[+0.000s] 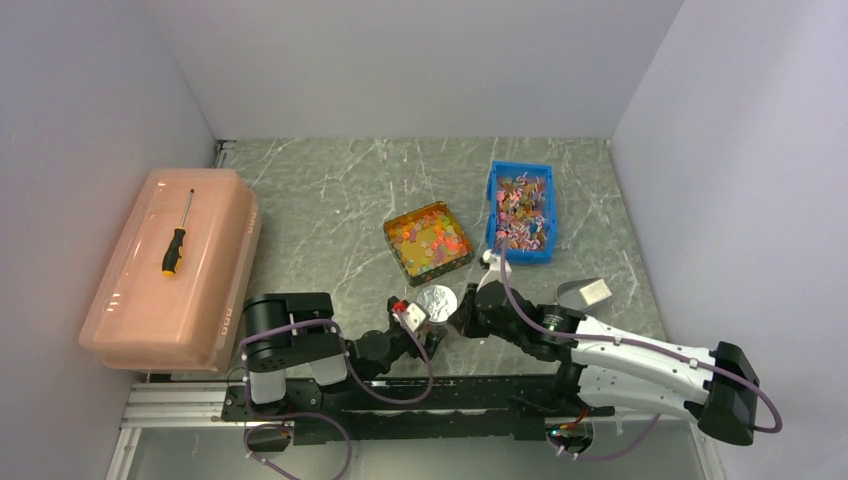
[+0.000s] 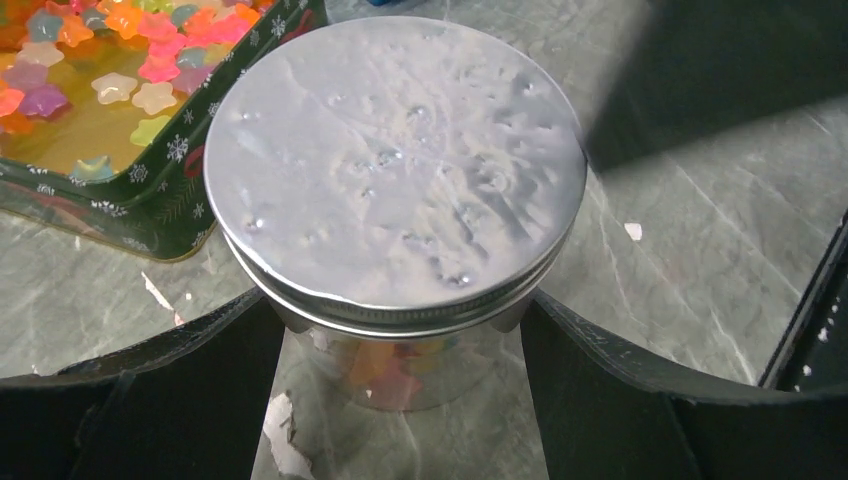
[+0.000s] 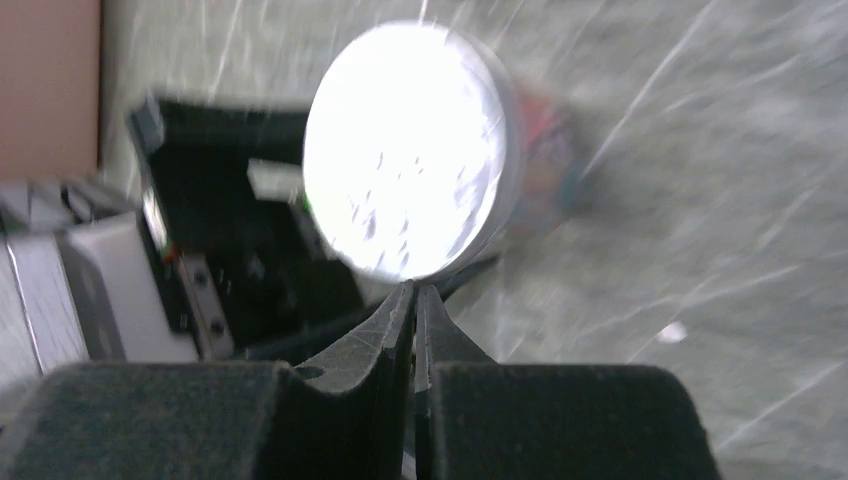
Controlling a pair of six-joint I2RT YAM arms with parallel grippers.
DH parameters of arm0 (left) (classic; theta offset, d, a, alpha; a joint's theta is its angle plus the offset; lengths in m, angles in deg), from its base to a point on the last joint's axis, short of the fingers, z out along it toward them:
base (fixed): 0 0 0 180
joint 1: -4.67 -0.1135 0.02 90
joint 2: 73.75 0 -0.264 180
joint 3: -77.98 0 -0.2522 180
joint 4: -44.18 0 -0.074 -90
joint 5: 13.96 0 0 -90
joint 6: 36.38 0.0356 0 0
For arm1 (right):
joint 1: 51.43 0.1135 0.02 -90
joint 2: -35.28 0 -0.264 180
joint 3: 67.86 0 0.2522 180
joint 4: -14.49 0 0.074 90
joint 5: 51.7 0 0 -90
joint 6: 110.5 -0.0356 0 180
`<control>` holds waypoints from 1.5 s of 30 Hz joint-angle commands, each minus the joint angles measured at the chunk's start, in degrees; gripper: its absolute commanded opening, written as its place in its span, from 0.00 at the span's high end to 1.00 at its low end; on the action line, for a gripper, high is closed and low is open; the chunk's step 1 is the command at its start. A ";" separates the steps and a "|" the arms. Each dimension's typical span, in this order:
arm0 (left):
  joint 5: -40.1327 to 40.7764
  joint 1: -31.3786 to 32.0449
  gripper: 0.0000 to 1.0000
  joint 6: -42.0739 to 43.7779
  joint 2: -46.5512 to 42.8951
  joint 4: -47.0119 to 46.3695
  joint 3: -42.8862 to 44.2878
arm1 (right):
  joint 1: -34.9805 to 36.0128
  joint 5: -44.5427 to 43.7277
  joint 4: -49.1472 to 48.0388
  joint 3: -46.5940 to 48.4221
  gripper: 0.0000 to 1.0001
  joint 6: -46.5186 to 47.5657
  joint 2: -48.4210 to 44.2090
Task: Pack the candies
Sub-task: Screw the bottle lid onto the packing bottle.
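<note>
A clear jar (image 1: 437, 300) with a silver screw lid (image 2: 395, 160) stands on the table in front of the arm bases. A few candies (image 2: 400, 365) show through its wall. My left gripper (image 2: 400, 330) straddles the jar below the lid, its fingers (image 2: 200, 400) against both sides. My right gripper (image 3: 415, 290) is shut, its tips at the lid's rim (image 3: 410, 150) with nothing between them. More candies (image 1: 428, 238) fill a green tin (image 2: 150, 205) just beyond the jar.
A blue bin (image 1: 520, 255) of mixed sweets sits at the right of the tin. A metal scoop (image 1: 585, 293) lies near the right arm. A pink lidded box (image 1: 130, 300) with a screwdriver (image 1: 178, 235) on top stands at the left.
</note>
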 commanded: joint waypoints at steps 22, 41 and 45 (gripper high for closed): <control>-3.18 -0.98 0.39 -3.22 0.81 -5.04 -0.20 | 0.79 -4.55 18.11 15.18 0.65 6.01 2.94; -6.78 -0.90 0.49 -3.47 -0.58 -2.57 -0.49 | -11.70 7.95 3.06 14.51 0.65 16.19 12.70; -7.17 -0.95 0.51 -3.47 -0.52 -2.22 -0.30 | -12.26 7.47 2.29 14.27 0.66 17.07 12.71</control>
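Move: The lid's middle lies about 3 cm ahead and 4 cm left of my right fingers, level with them; the bottle's middle is some 5 cm beneath the lid. The gummy tin stands roughly 20 cm ahead, 5 cm left and 8 cm lower; the blue box some 26 cm ahead, 16 cm to the right and equally low. For my left hand, which already holds the bottle, the lid is right above, about 3 cm. My right fingertips come free of the lid's right rim and whip back about 5 cm, dipping a little. I then lift them, opening to over a third, and carry them some 10 cm forward, easing down and tilting slightly until the parted fingers straddle the lid's far-right rim for a fresh grip. My left hand keeps hold of the bottle and eases about 1 cm back and right. ##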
